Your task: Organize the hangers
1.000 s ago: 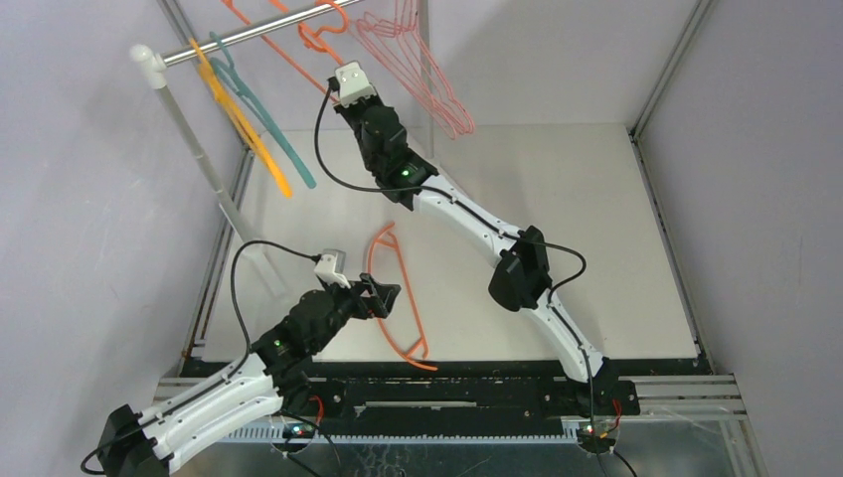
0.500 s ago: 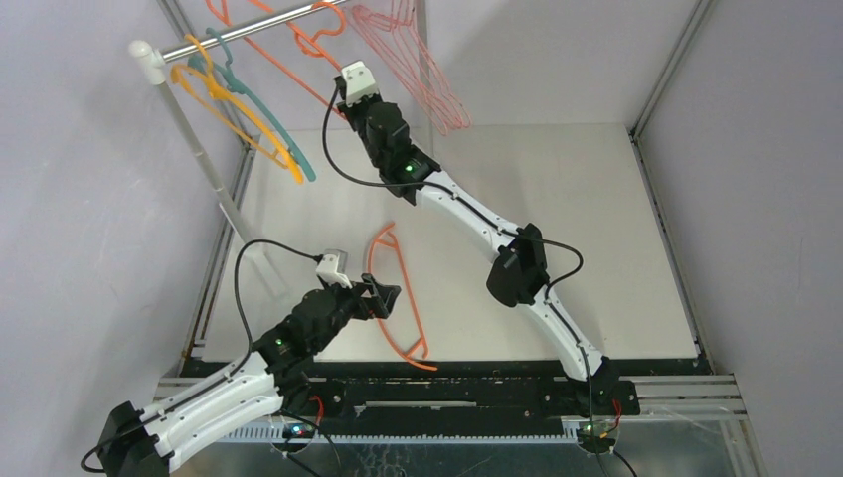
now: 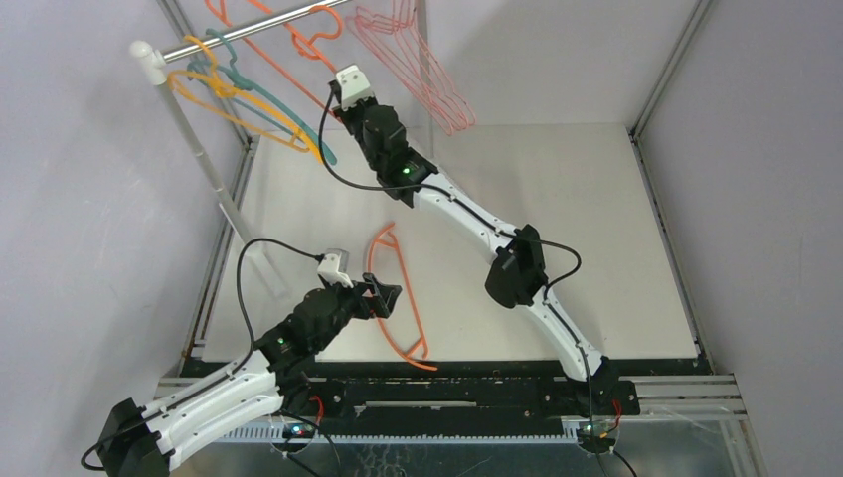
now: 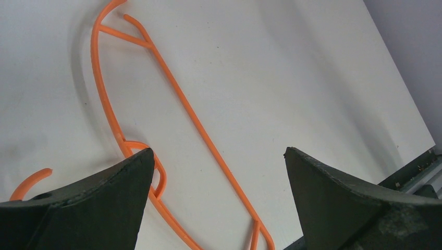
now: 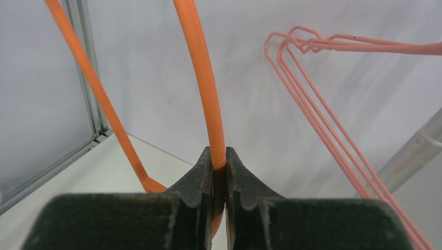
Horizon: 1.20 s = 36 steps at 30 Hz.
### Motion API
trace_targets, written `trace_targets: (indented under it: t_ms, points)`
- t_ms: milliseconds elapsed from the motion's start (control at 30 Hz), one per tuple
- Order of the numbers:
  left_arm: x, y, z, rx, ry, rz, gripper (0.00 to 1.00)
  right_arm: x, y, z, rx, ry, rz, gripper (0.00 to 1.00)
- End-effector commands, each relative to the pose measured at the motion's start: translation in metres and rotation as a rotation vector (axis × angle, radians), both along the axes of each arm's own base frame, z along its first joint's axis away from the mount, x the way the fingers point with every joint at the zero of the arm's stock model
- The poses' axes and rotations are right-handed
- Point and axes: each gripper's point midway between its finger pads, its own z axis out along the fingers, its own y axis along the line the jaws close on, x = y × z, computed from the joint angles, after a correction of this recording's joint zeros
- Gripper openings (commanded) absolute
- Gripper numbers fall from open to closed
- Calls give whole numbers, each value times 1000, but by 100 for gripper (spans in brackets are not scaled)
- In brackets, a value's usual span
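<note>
A bright orange hanger [image 3: 393, 298] lies flat on the table, also in the left wrist view [image 4: 193, 117]. My left gripper [image 3: 383, 296] [image 4: 218, 151] hovers over its lower half, open, with nothing between the fingers. My right gripper [image 3: 336, 104] [image 5: 219, 153] is raised by the rail [image 3: 249, 28] and shut on the bar of a second orange hanger [image 5: 200, 78] [image 3: 301, 40], whose hook is up at the rail. Yellow-orange [image 3: 214, 91] and teal [image 3: 318, 144] hangers hang at the rail's left end, tilted. Pale pink hangers [image 3: 418, 70] [image 5: 323, 135] hang to the right.
A white post [image 3: 189, 119] holds the rail at the left, its foot just inside the table's left edge. Grey walls and metal frame uprights close in the back and sides. The right arm stretches diagonally across the middle of the table.
The yellow-orange and teal hangers have swung rightward along and under the rail. The right gripper shifted slightly with its orange hanger. The left arm and the table hanger have not moved.
</note>
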Motion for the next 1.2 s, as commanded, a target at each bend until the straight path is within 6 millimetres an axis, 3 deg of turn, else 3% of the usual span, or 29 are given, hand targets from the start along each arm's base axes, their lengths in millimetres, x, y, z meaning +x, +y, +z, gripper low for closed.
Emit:
trace_targets:
  t_ms: [0,233,633,900,1167]
  points:
    - [7,-3,21,-39,-54,13,100,-24,3,53,65,-114,23,9]
    - [7,-1,24,-37,-61,13,99,-32,12,69,102,-159,62,11]
    - [8,0,28,-32,-71,20,99,-21,9,66,167,-151,70,20]
    - [10,5,31,-12,-85,36,100,-19,9,61,159,-134,75,20]
    - [11,3,33,-24,-83,35,99,-34,18,65,102,-167,73,43]
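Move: The right hand grips one arm of the orange hanger. The rail spot where its hook sits is about 16 cm above this hand, 7 cm ahead and 3 cm left. The yellow and teal hangers hang about 15 cm and 12 cm left and 5 cm nearer the base, slightly higher; the pink hangers are about 14 cm right and 8 cm ahead. From the idle left hand, the rail spot lies some 37 cm ahead, 14 cm left and 40 cm up. Still pinching the orange hanger's arm, the right hand draws it left and back about 3 cm, rising slightly. It then eases back right and forward by roughly 1.5 cm while climbing on to some 2.5 cm above its start. The fingers loosen and plainly begin to open around the hanger at the end, tilting up about 5 degrees. ##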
